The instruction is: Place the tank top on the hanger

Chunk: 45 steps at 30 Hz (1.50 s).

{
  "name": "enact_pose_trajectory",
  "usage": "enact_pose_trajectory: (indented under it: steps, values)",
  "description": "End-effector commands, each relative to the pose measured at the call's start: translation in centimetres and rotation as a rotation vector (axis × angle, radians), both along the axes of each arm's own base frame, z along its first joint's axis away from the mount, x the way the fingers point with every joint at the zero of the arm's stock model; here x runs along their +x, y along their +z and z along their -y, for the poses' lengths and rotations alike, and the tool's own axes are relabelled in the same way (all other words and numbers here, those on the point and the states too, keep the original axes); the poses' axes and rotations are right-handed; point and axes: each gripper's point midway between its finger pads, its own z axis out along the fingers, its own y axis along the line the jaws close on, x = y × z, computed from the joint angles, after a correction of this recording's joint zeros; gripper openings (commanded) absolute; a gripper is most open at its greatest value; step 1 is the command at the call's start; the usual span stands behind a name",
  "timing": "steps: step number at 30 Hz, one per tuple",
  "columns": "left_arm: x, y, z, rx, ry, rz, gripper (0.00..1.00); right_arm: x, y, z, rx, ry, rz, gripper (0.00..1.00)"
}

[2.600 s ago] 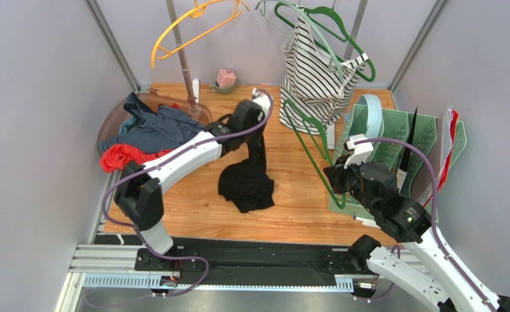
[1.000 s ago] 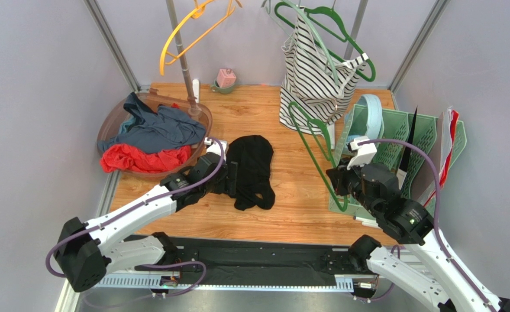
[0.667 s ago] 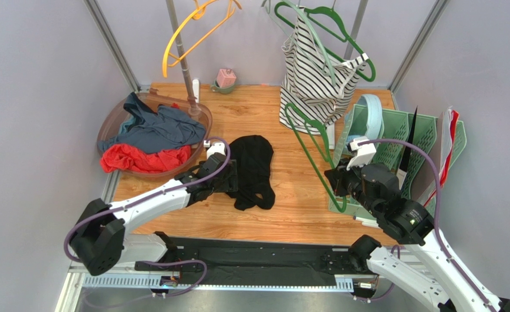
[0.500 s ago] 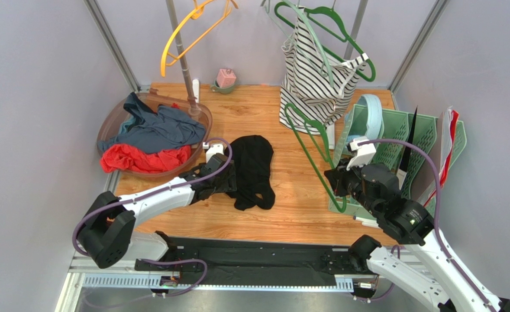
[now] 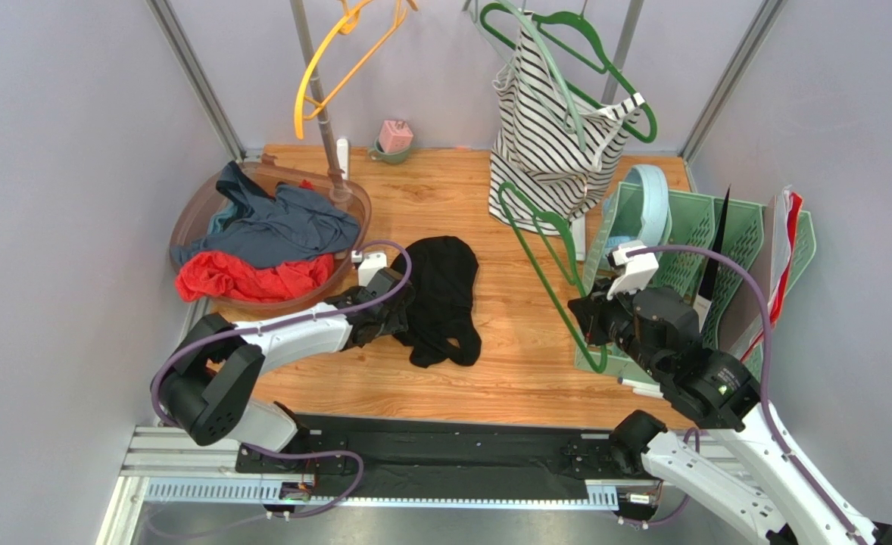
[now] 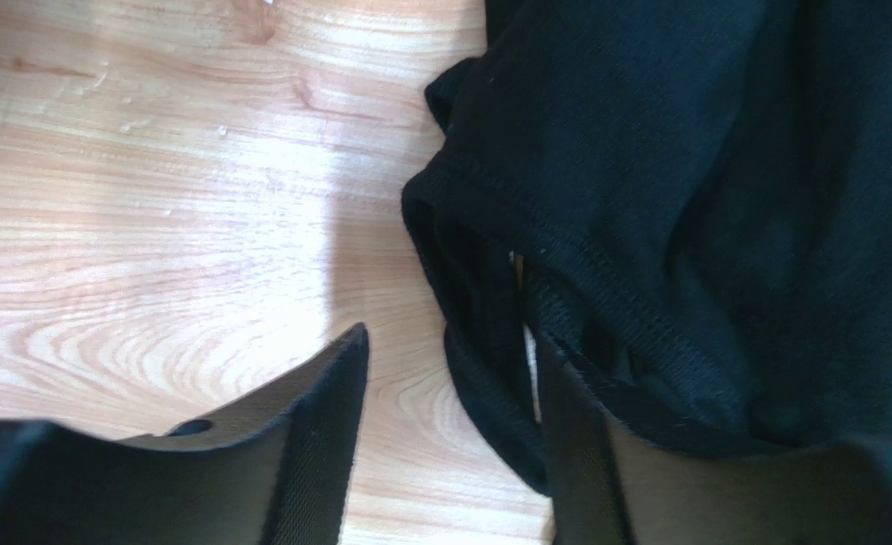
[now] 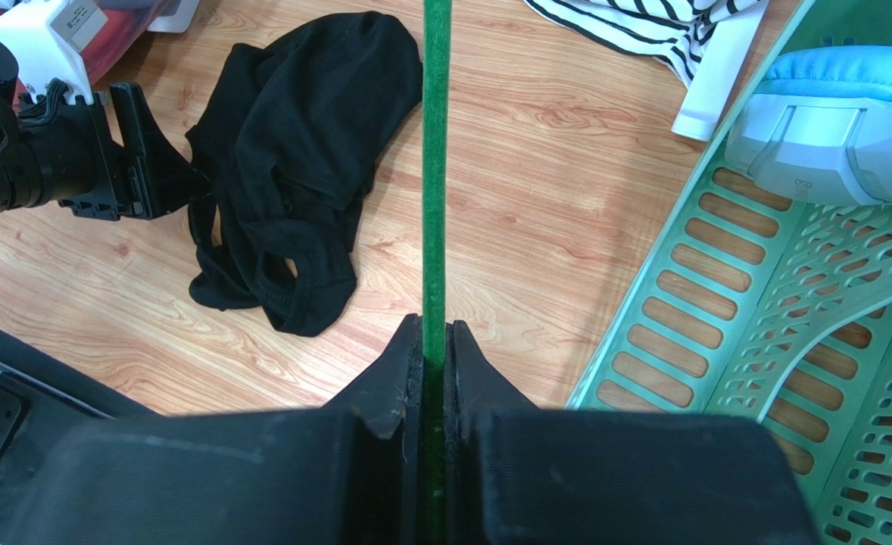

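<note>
The black tank top (image 5: pixel 445 293) lies flat on the wooden table, its straps toward the near edge. My left gripper (image 5: pixel 401 317) sits low at its left side. In the left wrist view its jaws (image 6: pixel 451 380) are apart, with a strap of the tank top (image 6: pixel 701 170) lying between the fingers, against the right one (image 6: pixel 581 454). My right gripper (image 5: pixel 586 313) is shut on a thin bar of the dark green hanger (image 5: pixel 539 248). That bar of the hanger (image 7: pixel 435 170) runs straight up from the right gripper (image 7: pixel 435 341), with the tank top (image 7: pixel 303 148) to its left.
A brown basin (image 5: pixel 195 207) of blue-grey and red clothes stands at the left. A striped top (image 5: pixel 547 125) hangs at the back, a yellow-orange hanger (image 5: pixel 343 57) on a pole (image 5: pixel 323 114). Mint-green racks (image 5: pixel 746 244) line the right side; a pink cup (image 5: pixel 394 139) sits far back.
The left arm laid the tank top flat, drew back, then slid in to its left edge while its jaws narrowed. The right arm and hanger stayed put.
</note>
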Motion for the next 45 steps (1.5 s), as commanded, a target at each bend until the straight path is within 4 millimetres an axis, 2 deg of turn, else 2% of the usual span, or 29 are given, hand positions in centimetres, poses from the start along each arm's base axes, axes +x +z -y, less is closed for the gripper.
enact_pose_trajectory:
  steps: [1, 2, 4, 5, 7, 8, 12, 16, 17, 19, 20, 22, 23, 24, 25, 26, 27, 28, 29, 30, 31, 32, 33, 34, 35, 37, 40, 45]
  values:
    - [0.9, 0.7, 0.8, -0.069, 0.028, 0.048, 0.54, 0.3, 1.3, 0.0, 0.025, -0.006, 0.052, 0.0]
    - [0.7, 0.4, 0.8, -0.071, 0.024, 0.041, 0.46, 0.3, 1.4, 0.0, 0.026, -0.003, 0.055, 0.0]
    - [0.8, 0.5, 1.1, -0.093, 0.016, 0.051, 0.34, 0.3, 1.4, 0.0, 0.027, -0.003, 0.053, 0.0]
    - [0.4, 0.2, 1.2, -0.099, 0.0, 0.043, 0.19, 0.2, 1.3, -0.1, 0.027, -0.002, 0.053, 0.0]
    - [0.6, 0.6, 1.8, -0.128, -0.026, 0.066, 0.05, 0.2, 1.3, -0.1, 0.025, -0.002, 0.05, 0.0]
    - [0.4, 0.6, 1.9, -0.135, -0.037, 0.062, 0.0, 0.3, 1.3, 0.0, 0.024, -0.003, 0.049, 0.0]
    - [0.1, 2.4, 1.6, -0.118, -0.078, 0.082, 0.0, 0.2, 1.3, 0.0, 0.024, -0.005, 0.048, 0.0]
    - [0.4, 8.5, 1.4, -0.136, -0.143, 0.203, 0.0, 0.1, 1.6, 0.0, 0.028, -0.002, 0.047, 0.0]
    - [0.9, 11.1, 2.0, -0.155, -0.173, 0.25, 0.0, 0.0, 1.7, 0.0, 0.03, 0.004, 0.047, 0.0]
    - [0.8, 14.3, 1.6, -0.113, -0.241, 0.299, 0.0, -0.1, 2.0, -0.1, 0.038, 0.009, 0.051, 0.0]
    - [1.4, 17.6, 2.2, -0.126, -0.27, 0.355, 0.0, -0.1, 2.0, -0.2, 0.041, 0.016, 0.049, 0.0]
    - [1.5, 19.8, 2.3, -0.059, -0.358, 0.366, 0.0, -0.3, 2.2, -0.3, 0.047, 0.023, 0.05, 0.0]
    - [2.0, 23.4, 3.0, -0.074, -0.39, 0.421, 0.0, -0.4, 2.1, -0.4, 0.048, 0.03, 0.047, 0.0]
    - [2.1, 23.6, 3.2, -0.042, -0.422, 0.399, 0.0, -0.5, 2.1, -0.3, 0.049, 0.028, 0.047, 0.0]
    - [2.3, 25.0, 3.4, -0.007, -0.471, 0.424, 0.0, -0.7, 2.1, -0.2, 0.047, 0.03, 0.046, 0.0]
    - [2.7, 28.4, 3.9, -0.023, -0.493, 0.482, 0.0, -0.7, 2.3, -0.1, 0.047, 0.027, 0.048, 0.0]
    - [2.9, 28.5, 4.1, 0.004, -0.515, 0.455, 0.0, -0.9, 2.1, 0.0, 0.043, 0.031, 0.04, 0.0]
    - [3.0, 29.7, 4.2, 0.019, -0.534, 0.466, 0.0, -1.1, 2.3, 0.2, 0.045, 0.03, 0.044, 0.0]
    - [3.2, 33.1, 4.3, 0.021, -0.555, 0.527, 0.0, -1.2, 2.4, 0.2, 0.048, 0.031, 0.044, 0.0]
    - [3.3, 33.0, 4.4, 0.05, -0.576, 0.499, 0.0, -1.3, 2.5, 0.2, 0.053, 0.036, 0.044, 0.0]
    - [3.5, 33.9, 4.4, 0.063, -0.586, 0.508, 0.0, -1.5, 2.6, 0.3, 0.06, 0.037, 0.045, 0.0]
    - [3.6, 35.6, 4.2, 0.087, -0.605, 0.542, 0.0, -1.8, 2.8, 0.1, 0.069, 0.053, 0.046, 0.0]
    - [3.8, 34.6, 4.2, 0.122, -0.621, 0.497, 0.0, -1.9, 2.9, -0.1, 0.079, 0.06, 0.043, 0.0]
    - [3.9, 34.8, 4.0, 0.143, -0.618, 0.491, 0.0, -2.1, 3.2, -0.2, 0.093, 0.075, 0.052, 0.0]
    - [4.0, 34.1, 3.9, 0.162, -0.627, 0.467, 0.0, -2.6, 3.3, -0.8, 0.108, 0.111, 0.045, 0.0]
    - [4.0, 31.9, 3.9, 0.193, -0.647, 0.402, 0.0, -3.2, 3.9, -1.5, 0.135, 0.164, 0.057, 0.0]
    - [4.3, 29.7, 3.4, 0.253, -0.663, 0.366, 0.0, -4.5, 5.0, -3.1, 0.192, 0.275, 0.069, 0.0]
    - [5.0, 27.8, 2.4, 0.311, -0.632, 0.354, 0.0, -5.8, 5.8, -4.8, 0.244, 0.393, 0.067, 0.0]
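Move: The tank top lies flat on the table, its middle about 6 cm to the left hand's right, 4 cm ahead and 2 cm below, with its strap edge already between the open fingers. From that hand, the laundry basket stands some 21 cm left and 15 cm ahead. The right hand holds the green hanger, whose middle is about 7 cm ahead and 4 cm left; from this hand the tank top is roughly 20 cm left, 11 cm ahead and 23 cm below. The left hand dips barely a centimetre and shuts on the tank top's strap edge, then lifts fast by over 35 cm while drifting forward and to the right and tipping its fingers upward, before sinking some 8 cm again with the pinch kept, turned clockwise by about 35 degrees. Late on, the right hand, still gripping the green hanger, eases back a few centimetres, then also left and slightly up, turning counter-clockwise so that the hanger's free end swings left. ##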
